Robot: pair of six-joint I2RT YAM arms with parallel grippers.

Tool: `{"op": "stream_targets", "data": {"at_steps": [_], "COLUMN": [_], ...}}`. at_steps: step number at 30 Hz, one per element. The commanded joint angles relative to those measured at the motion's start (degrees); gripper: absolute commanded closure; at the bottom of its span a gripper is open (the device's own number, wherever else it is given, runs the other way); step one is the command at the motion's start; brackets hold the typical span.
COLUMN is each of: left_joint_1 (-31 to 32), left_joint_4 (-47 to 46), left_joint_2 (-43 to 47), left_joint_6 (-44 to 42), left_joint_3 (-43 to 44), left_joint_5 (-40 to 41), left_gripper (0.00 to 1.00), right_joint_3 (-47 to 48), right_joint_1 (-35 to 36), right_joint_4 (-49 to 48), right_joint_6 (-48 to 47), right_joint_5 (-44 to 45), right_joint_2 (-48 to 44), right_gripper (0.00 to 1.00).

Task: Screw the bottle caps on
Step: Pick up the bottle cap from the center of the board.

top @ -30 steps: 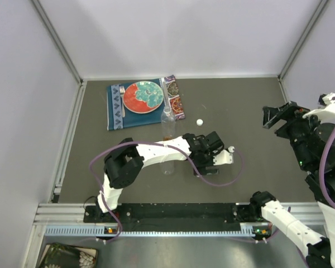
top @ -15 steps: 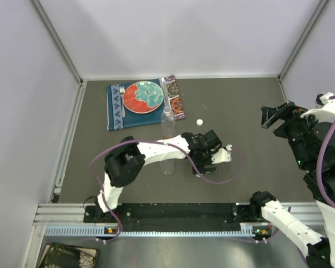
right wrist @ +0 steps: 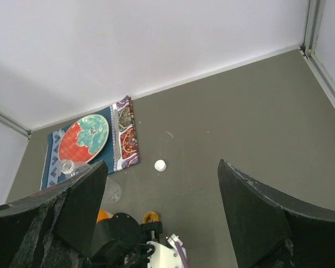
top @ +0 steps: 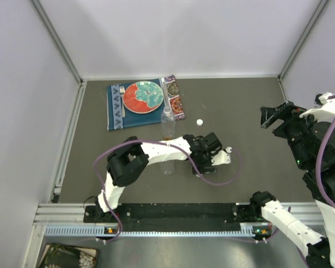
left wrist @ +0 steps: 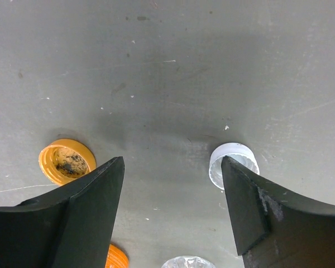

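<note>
My left gripper points down at the table, open, with only bare table between its fingers. An orange bottle cap lies open side up just left of the left finger. A white bottle cap lies open side up, partly behind the right finger. Below them show a clear bottle mouth and an orange bottle cap's edge. From above, the left gripper is right of a clear bottle. Another white cap lies alone. My right gripper hangs open and high at the right.
A red-and-teal plate rests on a patterned blue placemat at the back left, with a fork beside it. White walls with metal rails close the table on three sides. The left arm's purple cable loops over the table.
The left gripper has moved slightly down toward the table and its jaws have narrowed a little. The right gripper has drifted slightly left.
</note>
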State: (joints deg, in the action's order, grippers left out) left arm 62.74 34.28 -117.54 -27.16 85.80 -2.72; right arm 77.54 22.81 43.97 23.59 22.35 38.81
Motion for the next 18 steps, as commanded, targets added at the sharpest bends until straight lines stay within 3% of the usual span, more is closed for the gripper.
{"op": "stream_targets", "data": {"at_steps": [1,8,13,17,18], "left_joint_1": [0.5,1.0,1.2,1.2,1.2], "left_joint_4": [-2.4,-2.7,-2.7,-2.7,-2.6], "left_joint_2": [-0.7,-0.4,-0.5,-0.7,-0.7], "left_joint_6": [-0.7,-0.8,-0.7,-0.4,-0.1], "left_joint_3": [-0.8,-1.0,-0.9,-1.2,-1.0], "left_joint_5": [0.9,1.3,1.5,1.3,1.3], "left_gripper": [0.27,0.62,0.73,0.88,0.95], "right_joint_3": [0.1,-0.6,-0.6,-0.7,-0.7], "right_joint_1": [-0.2,-0.2,-0.2,-0.2,-0.3], "right_joint_4": [-2.7,-3.1,-3.6,-4.0,-4.0], "right_joint_6": [0.2,0.3,0.3,0.0,0.0], "right_joint_5": [-1.0,-1.5,-2.0,-2.0,-2.0], "right_joint_2": [0.5,0.8,1.2,1.4,1.4], "right_gripper": [0.19,0.19,0.19,0.19,0.19]}}
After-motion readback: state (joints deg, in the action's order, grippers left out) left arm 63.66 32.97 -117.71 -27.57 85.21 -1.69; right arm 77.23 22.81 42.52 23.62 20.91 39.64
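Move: The white cap, open side up, lies about 3 cm back from the left hand's point and 1 cm below it, straight in line sideways, with the rear fingertip over its hollow. The orange cap lies some 7 cm ahead, 1 cm to the left and 1 cm lower. The near clear bottle stands around 14 cm left and 1 cm back, its middle about 6 cm higher. From the right hand the white cap is roughly 3 cm back, 18 cm left and 41 cm below. Staying almost in place low over the table, the left hand closes its fingers from about three-quarters open to nearly shut. The rear finger, hooked inside the white cap, draws the cap forward roughly 2.5 cm towards the front finger, and the two tips come together on the cap's front wall, one inside and one outside. The wrist holds its angle. ##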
